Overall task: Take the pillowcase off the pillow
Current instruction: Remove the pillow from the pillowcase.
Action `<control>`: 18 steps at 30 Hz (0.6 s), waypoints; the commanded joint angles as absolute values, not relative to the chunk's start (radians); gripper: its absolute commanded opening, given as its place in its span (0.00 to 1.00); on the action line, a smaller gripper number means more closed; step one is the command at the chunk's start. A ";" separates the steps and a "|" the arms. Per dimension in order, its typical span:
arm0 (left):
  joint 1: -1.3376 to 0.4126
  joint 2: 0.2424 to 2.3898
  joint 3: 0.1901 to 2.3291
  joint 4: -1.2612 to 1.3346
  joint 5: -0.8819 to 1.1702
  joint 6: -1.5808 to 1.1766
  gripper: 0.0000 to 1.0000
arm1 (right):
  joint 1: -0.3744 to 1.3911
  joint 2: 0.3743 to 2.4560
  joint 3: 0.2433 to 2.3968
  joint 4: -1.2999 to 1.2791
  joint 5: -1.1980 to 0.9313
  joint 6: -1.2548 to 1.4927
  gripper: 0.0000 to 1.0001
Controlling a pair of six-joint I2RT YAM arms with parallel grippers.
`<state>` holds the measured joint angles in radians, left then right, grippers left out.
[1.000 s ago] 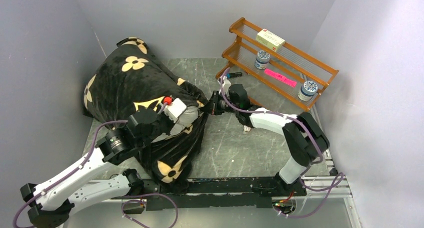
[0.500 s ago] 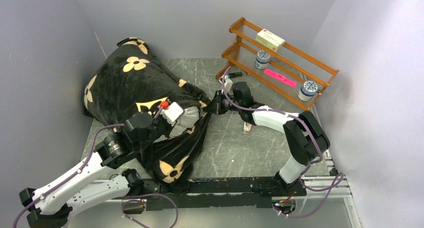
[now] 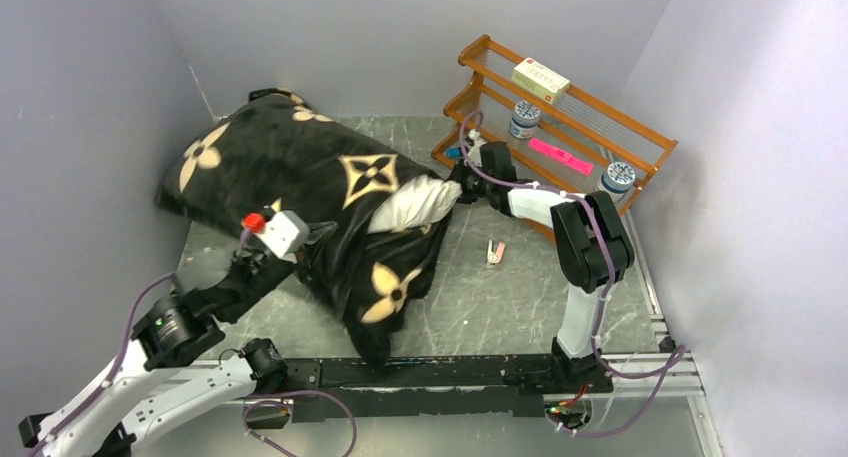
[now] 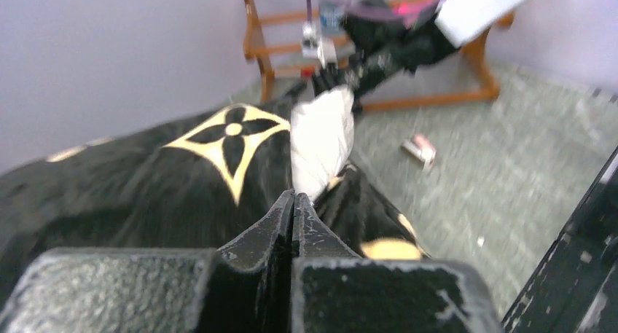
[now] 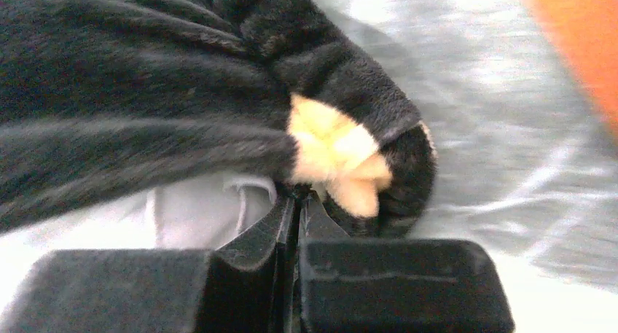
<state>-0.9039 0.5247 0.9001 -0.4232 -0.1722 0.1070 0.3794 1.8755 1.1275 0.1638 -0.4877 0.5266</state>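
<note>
The black pillowcase (image 3: 300, 177) with tan flowers lies across the left half of the table. A white corner of the pillow (image 3: 412, 205) pokes out of its right end. My right gripper (image 3: 458, 184) is shut on the pillowcase's edge by that corner; in its wrist view the tips (image 5: 297, 194) pinch the black pillowcase, with white pillow cloth (image 5: 189, 216) beside them. My left gripper (image 3: 325, 235) is held up over the pillowcase's near edge. Its tips (image 4: 294, 196) are pressed together with no cloth showing between them, and the pillowcase (image 4: 146, 173) and pillow corner (image 4: 321, 140) lie beyond.
A wooden two-tier rack (image 3: 590, 127) stands at the back right, close behind the right gripper. It holds a box (image 3: 540, 79), two jars (image 3: 524, 119) and a pink item (image 3: 560, 155). A small object (image 3: 494, 252) lies on the table. Walls stand close on the left and at the back.
The left arm moved up, and the pillowcase stretched out flatter and slid left. The white pillow corner came out. The right gripper moved toward the rack.
</note>
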 commanded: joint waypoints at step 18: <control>-0.904 0.904 1.013 -0.395 -0.267 0.093 0.56 | 0.319 1.486 0.949 0.065 -0.382 0.366 0.54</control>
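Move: The pillow's bare white part lies about 16 cm ahead of the left hand, 16 cm to its right and 22 cm below. The small clippers are some 9 cm ahead of that hand, 37 cm right and 32 cm down. From the right hand, still pinching cloth, the white part is roughly 12 cm left, 5 cm back and 2 cm up; the marker lies 9 cm straight ahead, 7 cm below. Right hand releases the cloth, going 6 cm right, then up; left opens, moving forward-right and down towards pillow. ##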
